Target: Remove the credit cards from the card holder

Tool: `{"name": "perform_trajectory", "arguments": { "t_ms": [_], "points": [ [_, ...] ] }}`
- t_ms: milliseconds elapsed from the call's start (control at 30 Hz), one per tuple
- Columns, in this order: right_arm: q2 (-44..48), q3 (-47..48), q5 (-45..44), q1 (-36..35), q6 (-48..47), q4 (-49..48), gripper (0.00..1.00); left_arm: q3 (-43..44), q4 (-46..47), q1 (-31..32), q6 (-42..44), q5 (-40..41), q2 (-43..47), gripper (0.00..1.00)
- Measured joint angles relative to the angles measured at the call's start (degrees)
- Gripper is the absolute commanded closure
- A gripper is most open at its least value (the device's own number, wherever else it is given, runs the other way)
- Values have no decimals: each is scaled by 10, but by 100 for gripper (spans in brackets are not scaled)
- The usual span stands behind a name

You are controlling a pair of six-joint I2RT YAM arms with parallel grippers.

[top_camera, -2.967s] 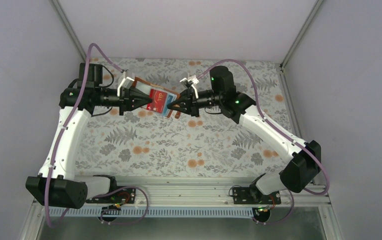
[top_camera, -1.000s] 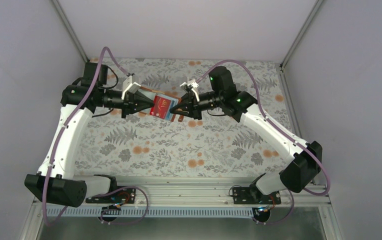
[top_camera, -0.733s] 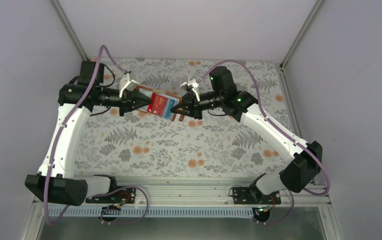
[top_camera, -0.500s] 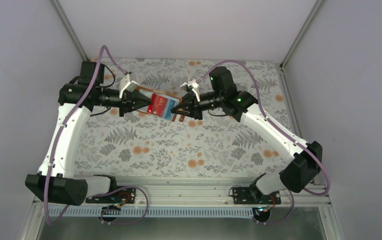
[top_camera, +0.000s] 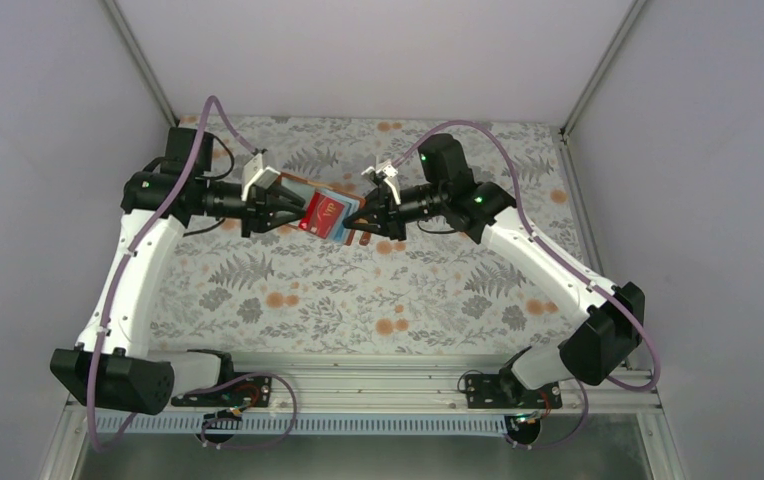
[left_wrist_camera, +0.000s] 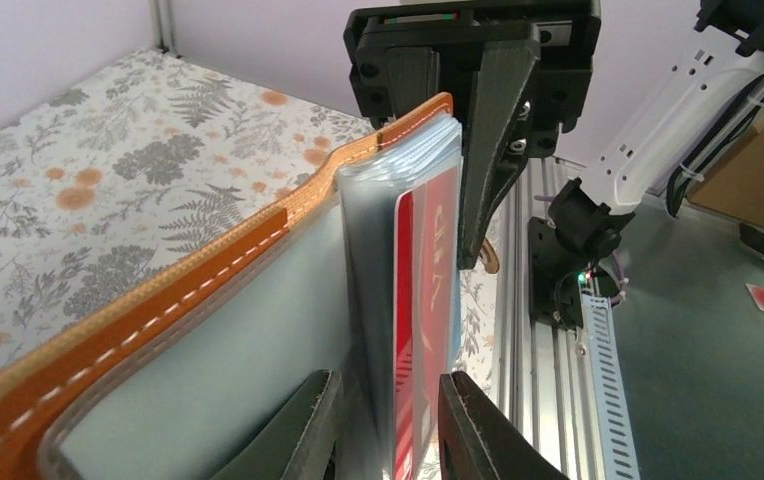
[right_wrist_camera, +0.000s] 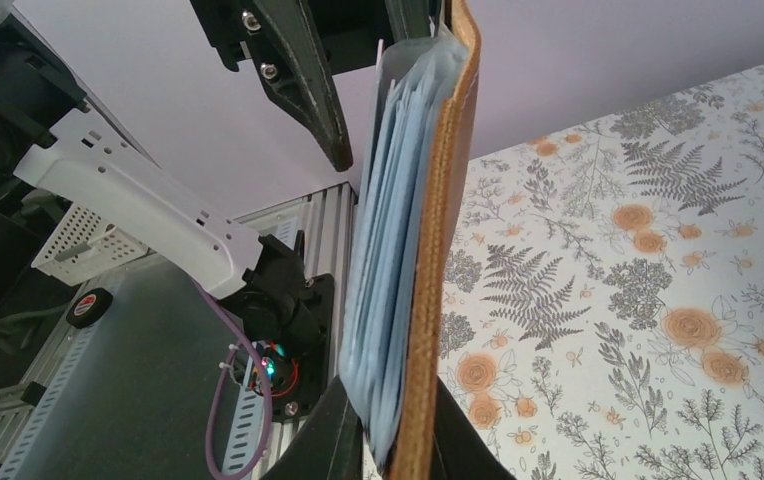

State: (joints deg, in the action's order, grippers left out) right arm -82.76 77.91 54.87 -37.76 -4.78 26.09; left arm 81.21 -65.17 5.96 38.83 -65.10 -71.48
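The brown leather card holder hangs in the air between my two arms, well above the table. My right gripper is shut on its spine end, leather on one side and pale blue pockets on the other. A red credit card with gold lettering sits in the outer pocket, with more pockets stacked behind it. My left gripper is open, its fingers either side of the pocket stack and red card with small gaps. The orange stitched cover fans out to the left.
A floral cloth covers the table below. Grey enclosure walls stand at the left, right and back. The aluminium rail with both arm bases runs along the near edge.
My left gripper's jaws have parted from shut on the red card, and it has shifted slightly down. The right gripper and holder have stayed put.
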Motion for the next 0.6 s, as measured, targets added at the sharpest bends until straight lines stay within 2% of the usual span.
{"name": "perform_trajectory", "arguments": {
  "t_ms": [133, 367, 600],
  "points": [
    [0, 0, 0, 1, 0, 0, 96, -2, 8, 11, -7, 2, 2, 75],
    [0, 0, 3, 1, 0, 3, 96, -5, 27, 23, -24, 19, 2, 97],
    [3, 0, -2, 2, -2, 3, 96, -2, 28, 23, -33, 20, 2, 98]
  ]
}}
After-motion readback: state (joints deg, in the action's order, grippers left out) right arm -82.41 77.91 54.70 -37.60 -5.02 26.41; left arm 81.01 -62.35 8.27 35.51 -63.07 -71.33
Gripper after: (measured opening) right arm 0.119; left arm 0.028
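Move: The left hand stands with parted fingers at the near edge of the red card, whose middle is about 5 cm to its right, 2 cm back and some 1 cm below. The card holder's middle lies about 6 cm right, level fore and aft; the pale card sleeves show some 9 cm right and 4 cm back. From the right hand, which already grips the holder's end, the red card lies about 6 cm left and 1 cm forward. The left fingers close on the left edge of the red card and pinch it, after the hand has eased barely 1 cm to the right with its fingers still parted, so that the tips reach onto the card. The wrist hardly turns. The right hand stays put and keeps its pinch on the card holder's end. ##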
